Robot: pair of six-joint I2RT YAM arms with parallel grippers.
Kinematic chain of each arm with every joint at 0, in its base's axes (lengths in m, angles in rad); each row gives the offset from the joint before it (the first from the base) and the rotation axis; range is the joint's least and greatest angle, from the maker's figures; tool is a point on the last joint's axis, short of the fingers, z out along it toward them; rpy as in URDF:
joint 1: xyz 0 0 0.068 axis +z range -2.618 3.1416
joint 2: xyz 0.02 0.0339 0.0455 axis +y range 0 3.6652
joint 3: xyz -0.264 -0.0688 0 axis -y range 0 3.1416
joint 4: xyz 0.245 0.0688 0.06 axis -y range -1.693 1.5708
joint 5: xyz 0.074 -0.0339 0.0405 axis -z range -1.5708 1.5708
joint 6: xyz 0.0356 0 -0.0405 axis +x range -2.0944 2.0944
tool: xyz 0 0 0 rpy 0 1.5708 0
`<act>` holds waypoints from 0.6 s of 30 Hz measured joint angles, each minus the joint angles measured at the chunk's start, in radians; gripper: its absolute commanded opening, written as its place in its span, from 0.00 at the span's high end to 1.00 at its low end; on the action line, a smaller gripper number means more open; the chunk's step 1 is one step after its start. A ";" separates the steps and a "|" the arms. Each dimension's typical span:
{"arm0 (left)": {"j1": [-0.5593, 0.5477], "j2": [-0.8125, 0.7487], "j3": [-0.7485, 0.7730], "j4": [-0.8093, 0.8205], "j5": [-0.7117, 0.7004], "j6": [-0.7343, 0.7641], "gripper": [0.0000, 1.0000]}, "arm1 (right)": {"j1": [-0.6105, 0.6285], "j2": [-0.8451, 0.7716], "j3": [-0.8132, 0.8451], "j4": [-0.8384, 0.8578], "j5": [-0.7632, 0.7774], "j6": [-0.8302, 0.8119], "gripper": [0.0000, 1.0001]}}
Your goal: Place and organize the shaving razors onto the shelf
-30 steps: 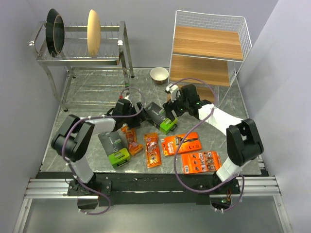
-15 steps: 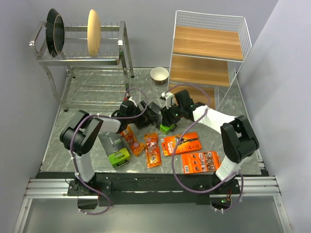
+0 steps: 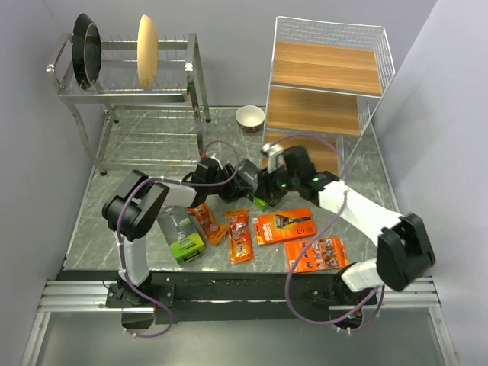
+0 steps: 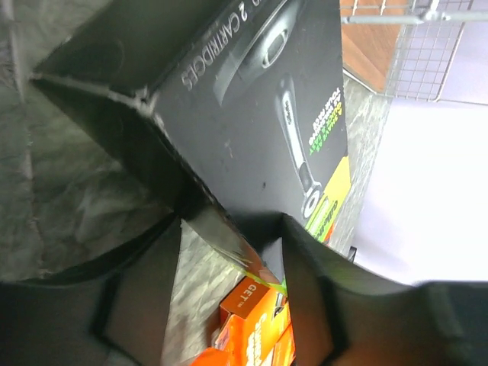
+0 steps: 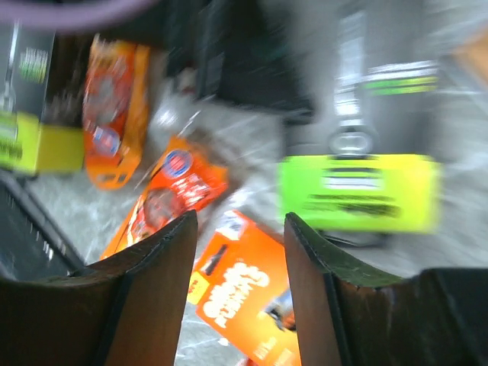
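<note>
A dark grey razor box with a lime-green end lies mid-table between both grippers. My left gripper is open. In the left wrist view the tilted box has its lower edge between my left gripper's spread jaws. My right gripper is open and empty at the box's lime end. In its blurred wrist view my right gripper hangs over a flat orange card. The second grey box, two orange blister packs and two orange cards lie at the front. The shelf stands back right.
A steel dish rack with plates stands at the back left. A small bowl sits beside the shelf's left leg. Walls close in both sides.
My left gripper has reached right onto the grey box. My right gripper has moved slightly forward and left along the box while its arm swung out to the right.
</note>
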 measured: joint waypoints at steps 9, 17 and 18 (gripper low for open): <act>-0.010 -0.031 -0.009 0.014 0.006 0.000 0.99 | -0.139 -0.047 0.009 -0.008 0.206 0.129 0.23; -0.011 -0.029 -0.063 0.116 0.002 -0.001 0.99 | -0.185 0.088 -0.045 0.016 0.191 0.304 0.16; -0.011 -0.030 -0.072 0.127 0.001 -0.002 0.99 | -0.190 0.100 -0.057 0.022 0.183 0.320 0.16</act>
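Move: The black-and-green razor box lies aslant, its near-left edge at the half-open left fingers; its middle is about 4 cm right and 2 cm ahead of the left hand, 1 cm lower. From the empty right hand it is some 4 cm ahead, 4 cm left and 10 cm below. The flat orange pack lies about 10 cm back, 6 cm right and 12 cm below the right hand; the orange slim pack is 13 cm back, 8 cm left, 12 cm below. At the black-and-green box's near-left edge, the half-open left fingers shut almost fully while that hand rises about 1 cm. The right hand swings some 8 cm to the right and 4 forward over to the box's right, lifting slightly before it sinks to about 6 cm below its start; meanwhile it turns some 30 degrees clockwise, tips further down and opens wide, touching nothing. ##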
